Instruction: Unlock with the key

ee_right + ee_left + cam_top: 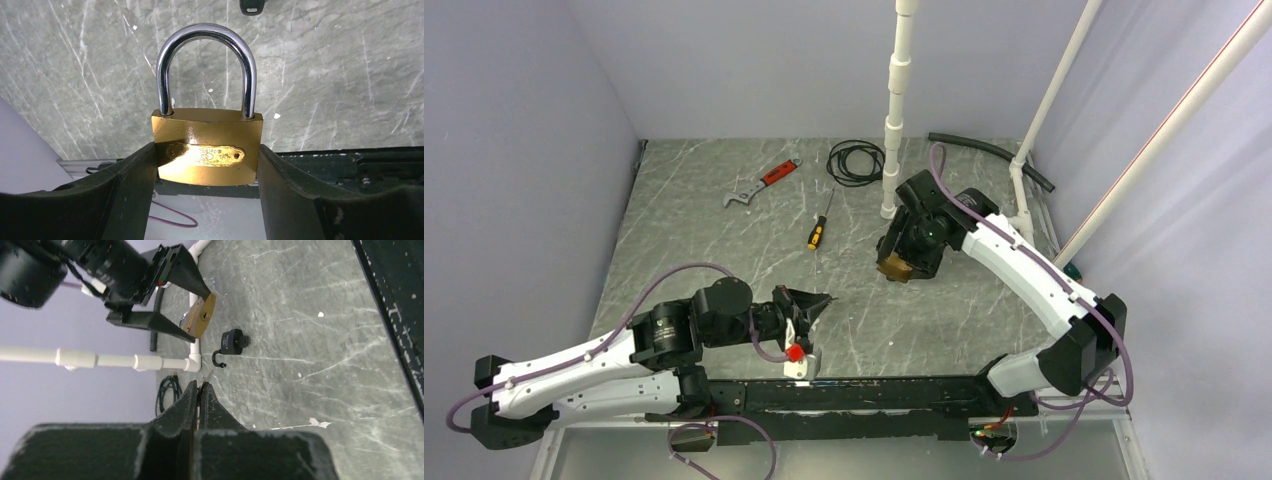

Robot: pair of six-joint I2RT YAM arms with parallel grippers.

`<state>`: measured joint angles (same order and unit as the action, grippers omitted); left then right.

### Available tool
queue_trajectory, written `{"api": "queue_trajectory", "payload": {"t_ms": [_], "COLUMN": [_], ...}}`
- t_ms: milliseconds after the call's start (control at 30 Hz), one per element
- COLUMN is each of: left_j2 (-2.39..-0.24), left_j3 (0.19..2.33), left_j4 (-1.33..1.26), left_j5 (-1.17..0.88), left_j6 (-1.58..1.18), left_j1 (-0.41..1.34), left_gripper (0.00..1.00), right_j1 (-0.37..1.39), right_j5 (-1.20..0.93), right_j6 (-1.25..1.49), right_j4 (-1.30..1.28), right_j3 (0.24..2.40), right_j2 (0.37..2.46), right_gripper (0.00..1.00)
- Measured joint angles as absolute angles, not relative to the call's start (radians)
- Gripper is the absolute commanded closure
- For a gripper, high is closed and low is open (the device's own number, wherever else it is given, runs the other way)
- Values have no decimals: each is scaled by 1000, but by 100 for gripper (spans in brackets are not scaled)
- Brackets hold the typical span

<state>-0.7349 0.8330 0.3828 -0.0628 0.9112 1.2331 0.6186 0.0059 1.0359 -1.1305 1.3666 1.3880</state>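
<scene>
A brass padlock [207, 130] with a closed steel shackle [206, 35] is held by its sides in my right gripper [206, 147], well above the table. In the left wrist view the padlock [202, 315] shows its underside and keyhole, facing my left gripper [199, 386]. That gripper is shut on the key [205, 381], of which only a thin metal tip shows past the fingertips. From above, the left gripper [817, 300] is a short way to the left of the right gripper [896, 265] and nearer the arm bases, apart from the padlock [892, 268].
A small black padlock [231, 341] with an open hook lies on the table beneath the right gripper. Further back lie a screwdriver [819, 232], a red-handled wrench [759, 185], a black cable coil [856, 162] and a black hose [989, 150]. A white pipe stand [894, 120] rises behind the right gripper.
</scene>
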Motion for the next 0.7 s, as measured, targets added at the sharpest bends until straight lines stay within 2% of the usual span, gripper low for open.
{"api": "queue_trajectory", "payload": {"t_ms": [233,700], "left_j2": [-763,-828], "left_j3": [767,700], "left_j4": [364,255], "left_j5": [-91,-62], "left_j6": [1051,1087], "left_j1": [1241,1248], "left_gripper": [100,100], "right_j1": [617,675], "right_j5": [-82,-147], "right_j6": [1133,1335], "right_j4": [-1098,-1000], "right_j3": [1346,1250], "right_j2": [1400,1399], "right_gripper": [100,100]}}
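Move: Ahead and to the right of the left hand, which holds the key, the gold padlock sits in the right fingers, roughly 10 cm farther out, 12 cm to the right and 9 cm lower. From the right hand the key is about 11 cm back, 12 cm left and 9 cm higher. The black padlock lies on the table some 12 cm ahead of the right hand, level with it sideways, 18 cm below. Closing in on each other in the air, both hands keep their grips: the left hand sinks about 5 cm with the key and edges right towards the gold padlock, its fingertips dipping slightly. The right hand carries the gold padlock some 5 cm left, easing a little back and down, while its fingers tilt some 15 degrees left and back towards the key. ##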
